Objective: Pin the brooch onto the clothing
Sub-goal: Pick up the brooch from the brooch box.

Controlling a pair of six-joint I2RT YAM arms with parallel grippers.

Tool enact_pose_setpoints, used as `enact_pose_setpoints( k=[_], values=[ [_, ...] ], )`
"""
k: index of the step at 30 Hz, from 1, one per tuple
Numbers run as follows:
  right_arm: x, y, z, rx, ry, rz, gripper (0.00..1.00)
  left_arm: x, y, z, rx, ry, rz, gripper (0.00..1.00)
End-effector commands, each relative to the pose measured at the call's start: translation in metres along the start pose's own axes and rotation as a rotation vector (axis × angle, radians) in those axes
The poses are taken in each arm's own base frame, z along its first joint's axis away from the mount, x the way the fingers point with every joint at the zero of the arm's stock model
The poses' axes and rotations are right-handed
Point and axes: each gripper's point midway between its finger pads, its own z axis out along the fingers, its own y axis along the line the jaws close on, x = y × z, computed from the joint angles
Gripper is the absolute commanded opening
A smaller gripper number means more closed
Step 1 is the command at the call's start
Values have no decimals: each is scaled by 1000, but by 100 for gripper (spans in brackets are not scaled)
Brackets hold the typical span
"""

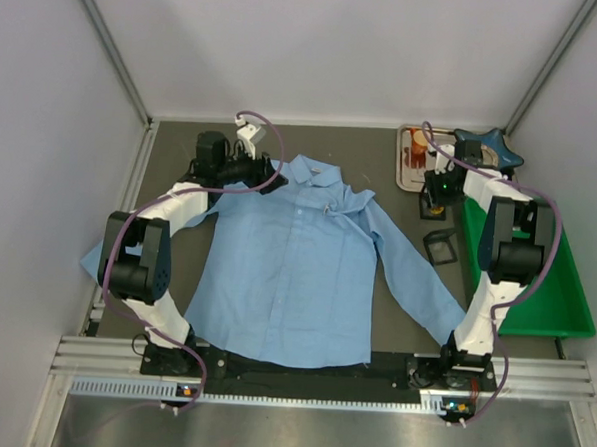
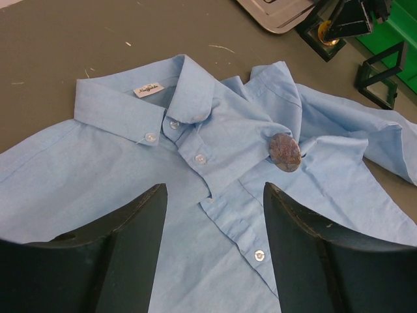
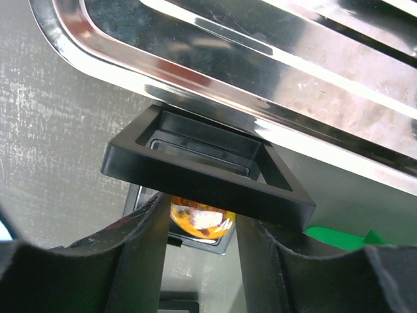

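Observation:
The light blue shirt (image 1: 286, 273) lies spread flat, collar toward the back. A mottled purple-brown brooch (image 2: 285, 152) sits on its chest beside the placket, seen small in the top view (image 1: 331, 209). My left gripper (image 2: 215, 195) hovers open well above the shirt (image 2: 124, 176) below the collar, holding nothing. My right gripper (image 3: 199, 207) reaches into a small black box (image 3: 208, 171) beside the tray. Its fingers (image 3: 140, 254) press both sides of an amber brooch (image 3: 203, 220) lying in the box. The raised lid hides the fingertips.
A metal tray (image 1: 406, 167) stands at the back right, with a blue star-shaped object (image 1: 491, 146) to its right. A second small black box (image 1: 439, 247) lies near the shirt's sleeve. A green bin (image 1: 540, 296) runs along the right side. White walls enclose the table.

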Motion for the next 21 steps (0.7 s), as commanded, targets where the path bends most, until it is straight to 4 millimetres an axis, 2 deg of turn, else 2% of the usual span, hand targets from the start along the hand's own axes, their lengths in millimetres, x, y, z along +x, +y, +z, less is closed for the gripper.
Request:
enact_pose_setpoints(
  k=[1, 9, 15, 16, 18, 21],
  values=[
    [-12, 0, -10, -2, -46, -11, 42, -19, -2, -1, 14, -43, 48, 65],
    [-29, 1, -31, -4, -108, -18, 34, -18, -3, -2, 19, -46, 46, 65],
    [-37, 6, -51, -19, -146, -40, 15, -20, -3, -3, 16, -52, 54, 65],
    [-38, 8, -53, -31, -153, -42, 9, -21, -3, -3, 16, -54, 54, 65],
    [-38, 14, -60, -53, -160, -46, 2, -22, -3, -3, 16, -56, 58, 65],
    [-35, 23, -66, -100, -158, -41, 0, -23, -4, -3, 21, -60, 53, 65]
  ],
)
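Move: The brooch lies in its box right between the open right fingertips, about 1 cm below the hand point. From there the metal tray's middle is some 11 cm ahead and 5 cm right, and the empty black box about 10 cm back and 2 cm right, all near table level. From the left hand the brooch is roughly 38 cm right, 4 cm back and 14 cm below. The right fingers pinch shut on the brooch and lift it about 4.5 cm up out of its box. ##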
